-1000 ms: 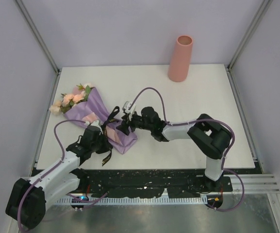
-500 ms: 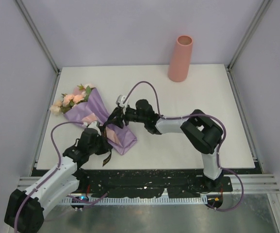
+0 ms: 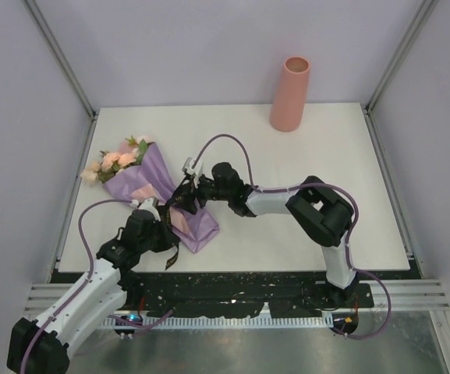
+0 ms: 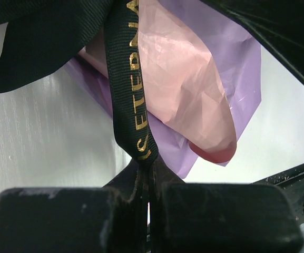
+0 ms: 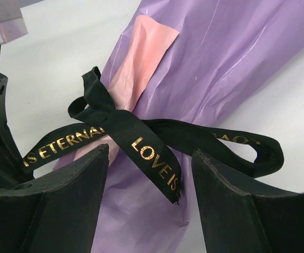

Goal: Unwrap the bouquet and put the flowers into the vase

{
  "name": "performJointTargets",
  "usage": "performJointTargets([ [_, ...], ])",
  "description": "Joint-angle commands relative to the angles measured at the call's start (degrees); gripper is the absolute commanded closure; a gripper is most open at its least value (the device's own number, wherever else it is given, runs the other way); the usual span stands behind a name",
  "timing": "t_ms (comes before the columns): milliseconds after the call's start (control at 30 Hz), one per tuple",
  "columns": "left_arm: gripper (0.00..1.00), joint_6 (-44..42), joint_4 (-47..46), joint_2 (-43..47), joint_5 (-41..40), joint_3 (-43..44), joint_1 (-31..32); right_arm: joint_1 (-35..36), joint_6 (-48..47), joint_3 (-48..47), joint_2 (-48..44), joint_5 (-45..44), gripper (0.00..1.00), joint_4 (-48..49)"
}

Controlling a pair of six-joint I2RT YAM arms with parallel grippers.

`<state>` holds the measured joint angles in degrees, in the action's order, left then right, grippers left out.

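Observation:
The bouquet [image 3: 156,189] lies at the left of the table, its purple and pink wrapping [image 5: 220,63] tied with a black gold-lettered ribbon [image 5: 109,121]. The flowers [image 3: 114,160] stick out at its far-left end, still wrapped. My left gripper [image 3: 168,234] is shut on one ribbon tail [image 4: 128,79], which runs in a slack curve from its fingertips [image 4: 150,168] up to the wrapping. My right gripper [image 5: 150,153] is open and straddles the bow. A loose ribbon tail lies between its fingers [image 5: 83,174], ungripped. The vase [image 3: 290,93] stands upright at the back right.
Grey walls with metal corner posts [image 3: 61,66] close in the table [image 3: 302,226] on three sides. The right arm's purple cable [image 3: 232,144] arcs above the table behind the bouquet.
My right gripper has moved left, from beside the wrapping's tip to over the bow. The left gripper keeps its hold on the ribbon tail and has drawn back slightly toward the near edge.

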<state>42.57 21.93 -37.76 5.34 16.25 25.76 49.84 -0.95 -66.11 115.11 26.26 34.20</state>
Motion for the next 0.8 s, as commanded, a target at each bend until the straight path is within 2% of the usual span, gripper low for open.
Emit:
performJointTargets([
  [0, 1.0, -1.3, 2.1, 2.2, 0.2, -0.3, 0.0, 0.6, -0.4, -1.2, 0.7, -0.9, 0.31, 0.0],
  [300, 1.0, -1.2, 2.1, 2.4, -0.1, -0.7, 0.0, 3.0, -3.1, -2.2, 1.8, -7.5, 0.35, 1.1],
  [367, 1.0, -1.0, 2.1, 2.5, -0.2, -0.6, 0.0, 3.4, -4.2, -1.8, 1.8, -10.5, 0.42, 1.7],
  [400, 1.0, -1.0, 2.2, 2.4, -0.2, -0.6, 0.0, 3.4, -4.3, -1.3, 1.8, -12.4, 0.53, 2.2],
  [433, 1.0, -1.0, 2.2, 2.5, -0.3, -0.6, 0.0, 3.4, -4.2, -0.7, 1.3, -13.1, 0.57, 3.8],
  [500, 1.0, -0.6, 2.2, 2.4, -0.3, -0.6, 0.0, 3.4, -3.9, 1.4, 0.3, -15.9, 0.77, 7.0],
  [567, 1.0, 0.0, 2.2, 2.3, -0.3, -0.7, -0.1, 3.4, -3.9, 3.3, -1.5, -17.2, 0.87, 8.5],
  [633, 1.0, 0.4, 2.1, 2.2, -0.5, -0.8, 0.0, 3.4, -4.1, 4.1, -2.9, -19.2, 0.94, 8.1],
  [767, 1.0, 0.9, 2.8, 1.7, -1.6, -0.5, 0.0, 2.9, -3.3, 4.2, -5.4, -22.7, 0.94, 6.5],
])
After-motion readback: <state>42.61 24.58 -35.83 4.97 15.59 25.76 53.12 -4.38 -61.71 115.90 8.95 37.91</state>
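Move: The ribbon's free "LOVE IS" tail lies just under the open right fingers, about 3 cm below and 1 cm farther out. From the right hand the knot sits roughly 5 cm back, 4 cm left and 3 cm down; the loop's end is about 7 cm ahead, 1 cm left and 4 cm down. The left gripper holds the other tail; from it the "LOVE IS" tail lies some 13 cm ahead and 3 cm right at about its height. Lower the open right gripper about 3 cm onto the loose tail beside the knot, then shut the fingers to pinch the ribbon there. While closing, ease the hand a centimetre or two forward and right and turn the wrist some 15 degrees clockwise. Keep the left gripper shut on its own tail, easing it back about 1 cm. ##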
